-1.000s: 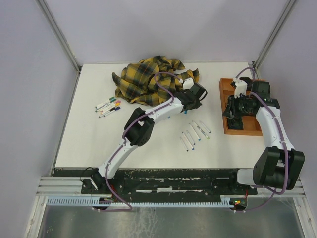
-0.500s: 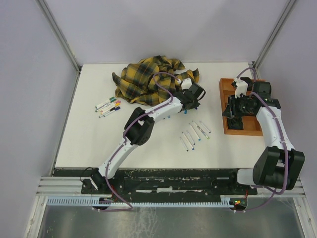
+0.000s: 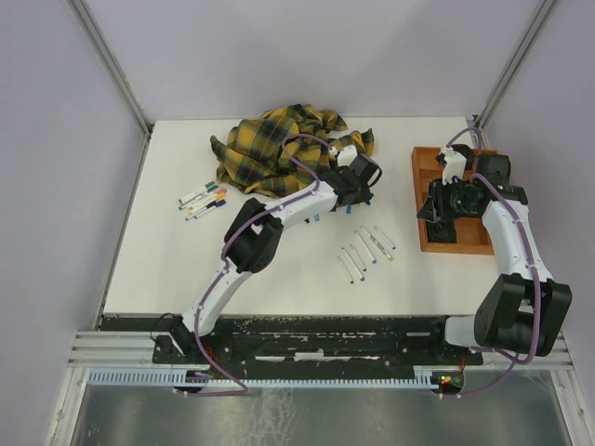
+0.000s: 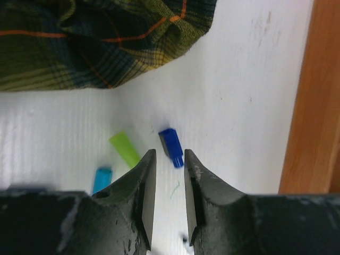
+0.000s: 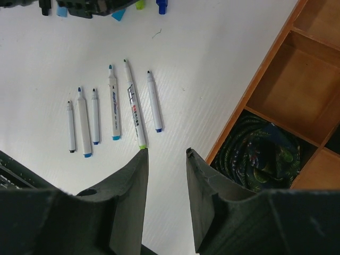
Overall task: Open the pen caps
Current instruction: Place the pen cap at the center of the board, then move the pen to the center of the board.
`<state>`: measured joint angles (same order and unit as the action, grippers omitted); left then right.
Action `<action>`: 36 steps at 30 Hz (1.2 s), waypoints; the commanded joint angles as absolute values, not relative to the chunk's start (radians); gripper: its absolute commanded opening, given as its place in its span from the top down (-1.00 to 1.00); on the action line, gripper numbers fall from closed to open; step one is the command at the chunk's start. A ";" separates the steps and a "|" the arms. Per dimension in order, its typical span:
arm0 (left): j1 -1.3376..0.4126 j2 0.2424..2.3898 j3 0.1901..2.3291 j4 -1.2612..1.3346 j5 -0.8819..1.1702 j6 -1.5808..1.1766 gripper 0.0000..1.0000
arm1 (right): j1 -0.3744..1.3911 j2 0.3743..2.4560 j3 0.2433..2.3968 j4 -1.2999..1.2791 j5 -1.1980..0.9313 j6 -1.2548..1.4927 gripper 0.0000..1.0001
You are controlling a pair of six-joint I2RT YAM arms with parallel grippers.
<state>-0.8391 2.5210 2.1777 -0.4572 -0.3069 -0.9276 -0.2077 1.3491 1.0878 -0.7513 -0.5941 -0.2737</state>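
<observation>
Three pen caps lie loose on the white table just ahead of my left gripper (image 4: pixel 168 158): a dark blue one (image 4: pixel 171 147), a green one (image 4: pixel 125 149) and a light blue one (image 4: pixel 102 179). The left jaws stand open with nothing between them. In the top view that gripper (image 3: pixel 358 182) sits by the plaid cloth's near edge. Several uncapped pens (image 5: pixel 114 103) lie in a row, also seen from above as white barrels (image 3: pixel 364 249). A bunch of capped pens (image 3: pixel 204 198) lies at the left. My right gripper (image 5: pixel 166 154) hangs open and empty beside the wooden tray.
A yellow-and-black plaid cloth (image 3: pixel 279 149) is heaped at the back of the table. A wooden tray (image 3: pixel 426 237) with compartments stands at the right; one compartment holds a dark patterned cloth (image 5: pixel 260 154). The tray's edge (image 4: pixel 313 106) lies right of the left gripper.
My left gripper has opened, and the dark blue cap now lies on the table in front of its tips. The left wrist shifted slightly toward the cloth. The right arm stayed still.
</observation>
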 commanded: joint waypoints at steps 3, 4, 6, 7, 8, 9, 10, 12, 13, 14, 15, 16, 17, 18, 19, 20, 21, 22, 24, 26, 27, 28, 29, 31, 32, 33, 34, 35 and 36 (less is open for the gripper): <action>-0.838 2.125 1.847 -0.134 -0.293 -0.711 0.33 | -0.216 1.323 1.092 -0.749 -0.638 -0.283 0.16; -0.837 2.073 1.763 -0.059 -0.278 -0.674 0.33 | -0.217 1.322 1.091 -0.751 -0.641 -0.284 0.16; -0.835 1.968 1.591 0.083 -0.250 -0.568 0.33 | -0.218 1.318 1.091 -0.753 -0.648 -0.289 0.16; -0.832 1.918 1.515 0.146 -0.232 -0.497 0.33 | -0.219 1.317 1.089 -0.754 -0.653 -0.291 0.16; -0.827 1.872 1.444 0.198 -0.216 -0.449 0.33 | -0.220 1.315 1.088 -0.757 -0.657 -0.294 0.16; -0.821 1.830 1.379 0.241 -0.204 -0.408 0.33 | -0.220 1.314 1.088 -0.758 -0.661 -0.298 0.16; -0.810 1.788 1.314 0.272 -0.197 -0.376 0.33 | -0.220 1.313 1.089 -0.760 -0.665 -0.301 0.16; -0.784 1.717 1.217 0.301 -0.193 -0.324 0.33 | -0.221 1.316 1.089 -0.763 -0.674 -0.307 0.16; -0.768 1.688 1.176 0.302 -0.190 -0.306 0.32 | -0.220 1.316 1.089 -0.764 -0.677 -0.309 0.15; -0.749 1.663 1.140 0.295 -0.183 -0.293 0.31 | -0.221 1.317 1.088 -0.766 -0.680 -0.310 0.16; -0.728 1.639 1.110 0.281 -0.176 -0.282 0.31 | -0.221 1.319 1.089 -0.767 -0.682 -0.312 0.16; -0.705 1.619 1.084 0.261 -0.175 -0.270 0.30 | -0.220 1.320 1.088 -0.768 -0.684 -0.312 0.15; -0.683 1.602 1.064 0.233 -0.179 -0.264 0.29 | -0.219 1.321 1.089 -0.769 -0.687 -0.314 0.15; -0.656 1.586 1.050 0.201 -0.191 -0.260 0.29 | -0.219 1.323 1.089 -0.769 -0.687 -0.314 0.15; -0.627 1.570 1.030 0.174 -0.204 -0.259 0.25 | -0.220 1.325 1.089 -0.769 -0.689 -0.313 0.15; -0.601 1.556 1.013 0.154 -0.213 -0.259 0.22 | -0.220 1.326 1.089 -0.769 -0.689 -0.314 0.15; -0.568 1.546 0.991 0.144 -0.215 -0.261 0.19 | -0.221 1.327 1.089 -0.769 -0.689 -0.314 0.15; -0.539 1.535 0.969 0.138 -0.220 -0.263 0.17 | -0.220 1.329 1.088 -0.769 -0.689 -0.314 0.15; -0.489 1.516 0.923 0.137 -0.239 -0.268 0.10 | -0.221 1.331 1.088 -0.769 -0.689 -0.315 0.15; -0.431 1.501 0.883 0.146 -0.240 -0.279 0.04 | -0.220 1.336 1.088 -0.770 -0.690 -0.316 0.15; -0.405 1.492 0.857 0.151 -0.234 -0.288 0.00 | -0.221 1.337 1.089 -0.770 -0.690 -0.317 0.15; -0.381 1.485 0.838 0.159 -0.230 -0.294 -0.03 | -0.221 1.340 1.089 -0.771 -0.691 -0.317 0.15; -0.353 1.479 0.821 0.167 -0.223 -0.301 -0.07 | -0.221 1.341 1.088 -0.772 -0.690 -0.318 0.15; -0.297 1.470 0.790 0.186 -0.204 -0.318 -0.15 | -0.219 1.343 1.089 -0.772 -0.692 -0.318 0.15; -0.265 1.468 0.776 0.194 -0.193 -0.328 -0.18 | -0.220 1.343 1.089 -0.772 -0.692 -0.318 0.15; -0.235 1.467 0.765 0.202 -0.181 -0.339 -0.20 | -0.219 1.344 1.089 -0.772 -0.692 -0.319 0.15; -0.204 1.467 0.754 0.210 -0.175 -0.353 -0.22 | -0.219 1.344 1.088 -0.772 -0.693 -0.318 0.15; -0.177 1.465 0.745 0.221 -0.171 -0.368 -0.23 | -0.219 1.345 1.089 -0.772 -0.694 -0.319 0.15; -0.153 1.467 0.737 0.233 -0.166 -0.385 -0.24 | -0.219 1.346 1.088 -0.772 -0.695 -0.319 0.15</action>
<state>-0.2413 1.5063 0.7647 0.1410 -0.1963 -0.3241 -0.2161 1.3491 1.0855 -0.7818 -0.6601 -0.3038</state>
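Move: The dark blue cap already lies free just under the left hand, about 1 cm ahead and 2 cm down, with the green cap roughly 4 cm to the hand's left and 1 cm ahead. The blue-capped marker, nearest of the pile, lies some 48 cm left of the hand and 3 cm back; the yellow-capped one is 2 to 3 cm beyond it. The plaid cloth's middle is 22 cm left and 15 ahead. From the right hand, that blue-capped marker lies about 60 cm left, 6 ahead and well below. Up first, drawing back and left off the freed dark blue cap, the empty left hand climbs about 15 cm while its fingertips swing upward. It then sweeps fast to the left past the cloth's near side, sinking again towards the capped markers, nearly 40 cm left overall. On the way down the fingers open clearly wider, and the wrist rolls its left side up and partly dips again. ##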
